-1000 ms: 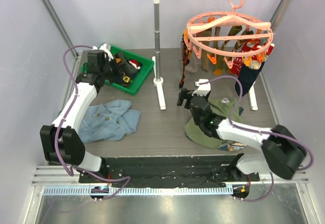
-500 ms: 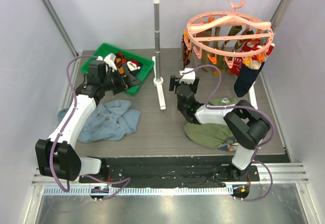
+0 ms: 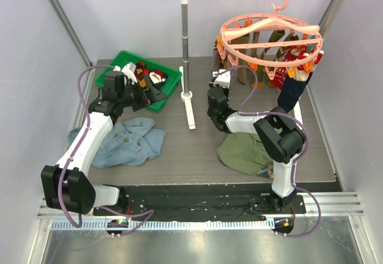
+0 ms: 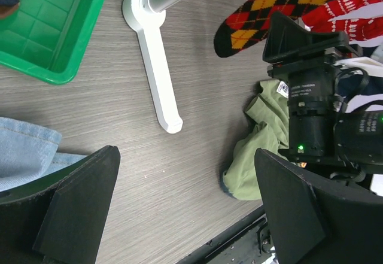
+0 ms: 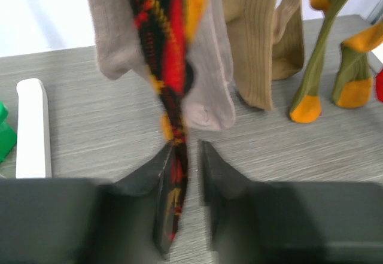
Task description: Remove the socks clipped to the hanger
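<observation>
The salmon-pink round hanger [image 3: 269, 33] hangs from the rail with several socks [image 3: 293, 54] clipped round its ring. In the right wrist view a red, black and yellow argyle sock [image 5: 170, 66] dangles between the fingers of my right gripper [image 5: 185, 150]. The jaws are narrowed round it. The sock lies against the left pad and a small gap shows at the right pad. A beige sock [image 5: 206, 66], a tan sock [image 5: 254, 48] and olive-and-orange socks [image 5: 317, 66] hang beside it. My left gripper [image 3: 157, 93] is wide open and empty by the green tray.
A green tray [image 3: 119, 66] at the back left holds a few socks. A blue denim garment [image 3: 128, 141] lies at the front left and an olive garment [image 3: 242, 153] at the front right. The rail stand's post [image 3: 185, 36] and white foot [image 4: 157, 66] stand between the arms.
My right arm has reached back to the hanger's left side and its jaws have narrowed round the argyle sock. The left arm shifted a little by the tray earlier and has barely moved since.
</observation>
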You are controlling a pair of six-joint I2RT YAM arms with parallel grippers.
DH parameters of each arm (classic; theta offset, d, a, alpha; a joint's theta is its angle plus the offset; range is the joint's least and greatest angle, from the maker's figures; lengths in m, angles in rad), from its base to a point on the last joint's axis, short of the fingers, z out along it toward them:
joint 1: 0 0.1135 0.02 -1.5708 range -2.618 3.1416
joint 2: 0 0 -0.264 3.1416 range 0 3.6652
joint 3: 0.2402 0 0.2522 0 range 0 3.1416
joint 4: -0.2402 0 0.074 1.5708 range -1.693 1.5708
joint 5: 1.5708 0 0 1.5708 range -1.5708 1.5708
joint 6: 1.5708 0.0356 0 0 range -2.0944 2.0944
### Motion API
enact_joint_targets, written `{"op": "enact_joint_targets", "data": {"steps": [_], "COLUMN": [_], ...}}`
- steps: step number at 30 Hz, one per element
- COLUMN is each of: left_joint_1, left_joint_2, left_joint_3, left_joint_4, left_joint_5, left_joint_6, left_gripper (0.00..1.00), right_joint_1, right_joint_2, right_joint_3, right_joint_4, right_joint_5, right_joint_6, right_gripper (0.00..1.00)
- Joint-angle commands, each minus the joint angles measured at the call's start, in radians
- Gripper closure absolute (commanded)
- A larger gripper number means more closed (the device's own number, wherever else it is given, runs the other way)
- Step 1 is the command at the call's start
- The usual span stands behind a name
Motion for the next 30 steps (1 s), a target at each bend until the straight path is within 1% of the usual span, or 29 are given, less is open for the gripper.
{"op": "enact_joint_targets", "data": {"steps": [1, 2, 3, 6, 10, 11, 14, 19, 21, 24, 28, 30], "left_joint_1": [-0.003, -0.003, -0.003, -0.003, -0.003, -0.003, -0.012, -0.134, -0.180, -0.208, -0.217, -0.220], "left_joint_2": [-0.043, -0.043, -0.044, -0.049, -0.055, -0.063, -0.076, -0.113, -0.112, -0.098, -0.058, -0.037], "left_joint_3": [-0.003, -0.005, -0.002, 0.000, 0.003, 0.001, -0.002, 0.007, 0.032, 0.094, 0.193, 0.265], "left_joint_4": [0.035, 0.035, 0.031, 0.022, 0.017, 0.023, 0.064, 0.064, 0.064, 0.037, 0.017, 0.015], "left_joint_5": [-0.011, -0.019, -0.022, -0.045, -0.052, -0.046, 0.016, -0.029, -0.032, -0.049, -0.072, -0.074], "left_joint_6": [0.000, 0.001, 0.003, 0.008, 0.014, 0.015, 0.044, 0.115, 0.124, 0.129, 0.132, 0.133], "left_gripper": [0.00, 0.00, 0.00, 0.00, 0.00, 0.00, 0.00, 0.00, 0.00, 0.00, 0.00, 0.01], "right_joint_1": [0.003, 0.003, 0.003, 0.002, 0.014, 0.017, 0.034, 0.066, 0.081, 0.109, 0.127, 0.132], "right_joint_2": [0.002, -0.001, -0.009, -0.056, -0.148, -0.194, -0.251, -0.375, -0.411, -0.469, -0.545, -0.570], "right_joint_3": [0.047, 0.042, 0.026, -0.020, -0.099, -0.113, -0.166, -0.254, -0.280, -0.320, -0.347, -0.361], "right_joint_4": [0.058, 0.064, 0.070, 0.078, 0.070, 0.064, 0.052, 0.062, 0.044, 0.024, -0.008, -0.024], "right_joint_5": [-0.008, -0.026, -0.060, -0.146, -0.221, -0.237, -0.275, -0.289, -0.309, -0.342, -0.382, -0.401], "right_joint_6": [-0.020, -0.022, -0.022, -0.020, 0.000, 0.001, 0.009, 0.020, 0.040, 0.060, 0.093, 0.110], "right_gripper": [0.82, 0.88, 0.99, 0.99, 0.99, 0.99, 0.99, 0.99, 0.99, 0.99, 0.99, 0.99]}}
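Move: The argyle sock hangs between the right hand's half-open fingers, its middle some 4 cm above and 1 cm ahead, centred sideways. A grey sock hangs about 6 cm ahead and 3 cm to the right, brown ribbed socks roughly 7 cm ahead and 8 cm right; the rack's upright pole is some 11 cm left and 3 cm back. From the left hand the argyle sock is about 9 cm ahead, 21 cm right, slightly below. Right fingers pinch the argyle sock and pull back about 10 cm, rising; the open left hand rises rightwards. ##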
